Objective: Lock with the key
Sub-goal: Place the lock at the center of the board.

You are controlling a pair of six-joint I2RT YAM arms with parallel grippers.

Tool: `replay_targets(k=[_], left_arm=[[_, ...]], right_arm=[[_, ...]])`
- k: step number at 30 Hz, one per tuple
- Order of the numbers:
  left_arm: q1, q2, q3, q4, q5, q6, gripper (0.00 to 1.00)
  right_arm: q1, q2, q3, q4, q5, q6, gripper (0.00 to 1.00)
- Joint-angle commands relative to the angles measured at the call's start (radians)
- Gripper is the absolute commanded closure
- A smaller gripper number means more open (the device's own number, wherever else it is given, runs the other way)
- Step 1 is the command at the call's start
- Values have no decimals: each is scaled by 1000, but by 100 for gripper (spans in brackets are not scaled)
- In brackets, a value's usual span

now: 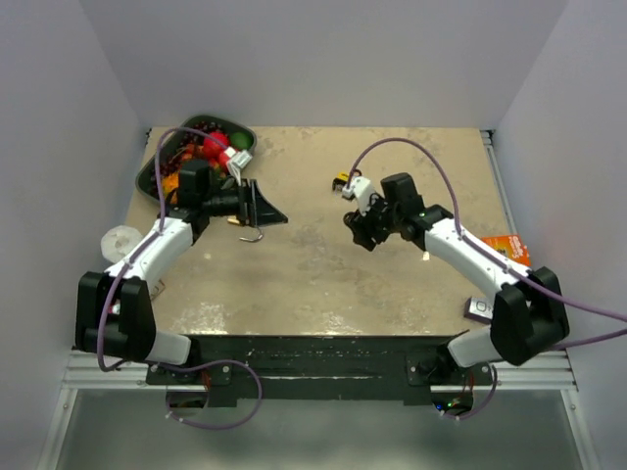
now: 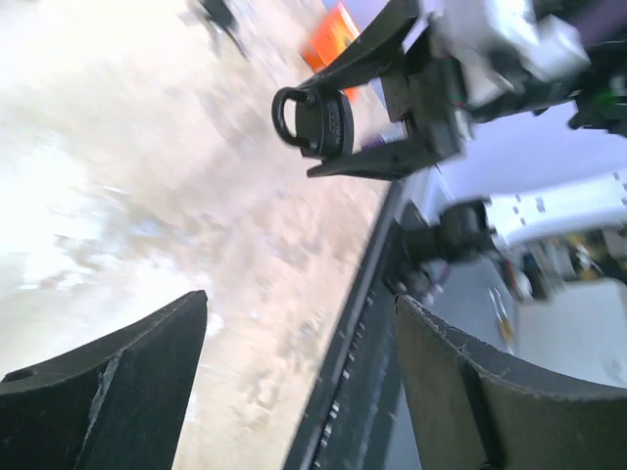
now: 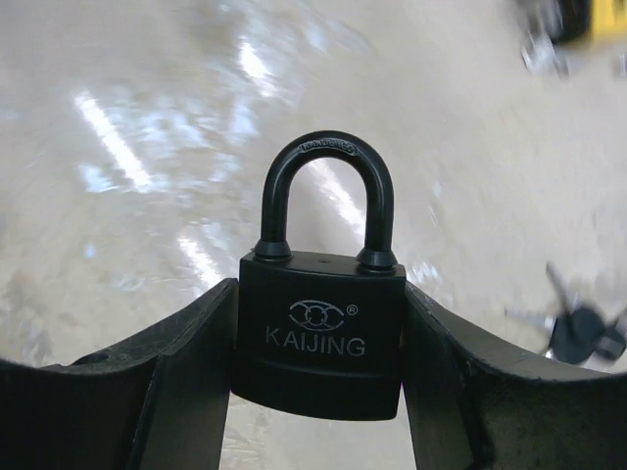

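My right gripper (image 3: 318, 294) is shut on a black padlock (image 3: 321, 333) marked KAIJING, squeezing its body from both sides with the closed shackle pointing away from the wrist. That padlock (image 2: 318, 122) also shows from the left wrist view, held above the table. My left gripper (image 2: 302, 299) is open with nothing between its fingers; from above, the left gripper (image 1: 269, 208) sits left of centre and faces the right gripper (image 1: 361, 228). A brass padlock with an open shackle lies on the table just below the left fingers. Dark-headed keys (image 3: 578, 328) lie to the right of the black padlock.
A black tray (image 1: 155, 174) full of coloured items stands at the back left. A small yellow and black object (image 1: 341, 181) lies behind the right gripper. An orange packet (image 1: 509, 250) and a small grey device (image 1: 478, 309) lie at the right edge, and a white object (image 1: 122, 238) at the left edge.
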Motion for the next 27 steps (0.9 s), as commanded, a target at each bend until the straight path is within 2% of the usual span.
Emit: replay_targets(k=[1,5,8,18,24,27], left_arm=[[58,-74,51,63,-49,20,19],[61,-80,35,69,-50,16,19],[63,-85,22,70,-58,16,19],[63,-89,-1,79,-49,11,19],[63,-95,-12,83,-44,13,19],[63,-97,-17,84,-40,17,19]], right_arm=[[-120,72,64,45,45,304,100],[-183,140,81,87,90,461,100],[-185,188,96,134,147,513,100],[-191,362,195,185,331,634,100],[-192,424,216,205,380,657,100],[-195,447,219,216,385,673,92]])
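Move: The right gripper already holds the closed black padlock. The bare spot on the board it is heading for lies about 11 cm ahead, 8 cm to the right and some 14 cm below it. The keys lie around 13 cm ahead and 17 cm to the right; the small yellow lock is roughly 22 cm ahead, about level sideways. From the empty left hand, that spot is some 12 cm ahead, 25 cm to the right and 20 cm below. Bring the right gripper right, down and forward first, then mainly forward, ending by sinking towards the board just left of the keys: some 10 cm forward, 10 cm down and 7 cm right altogether. Swing the wrist about 50 degrees clockwise and tip the fingers a little further down, keeping the padlock pinched. Let the open left gripper finish backing off, about 3 cm forward, left and up, then wait. ##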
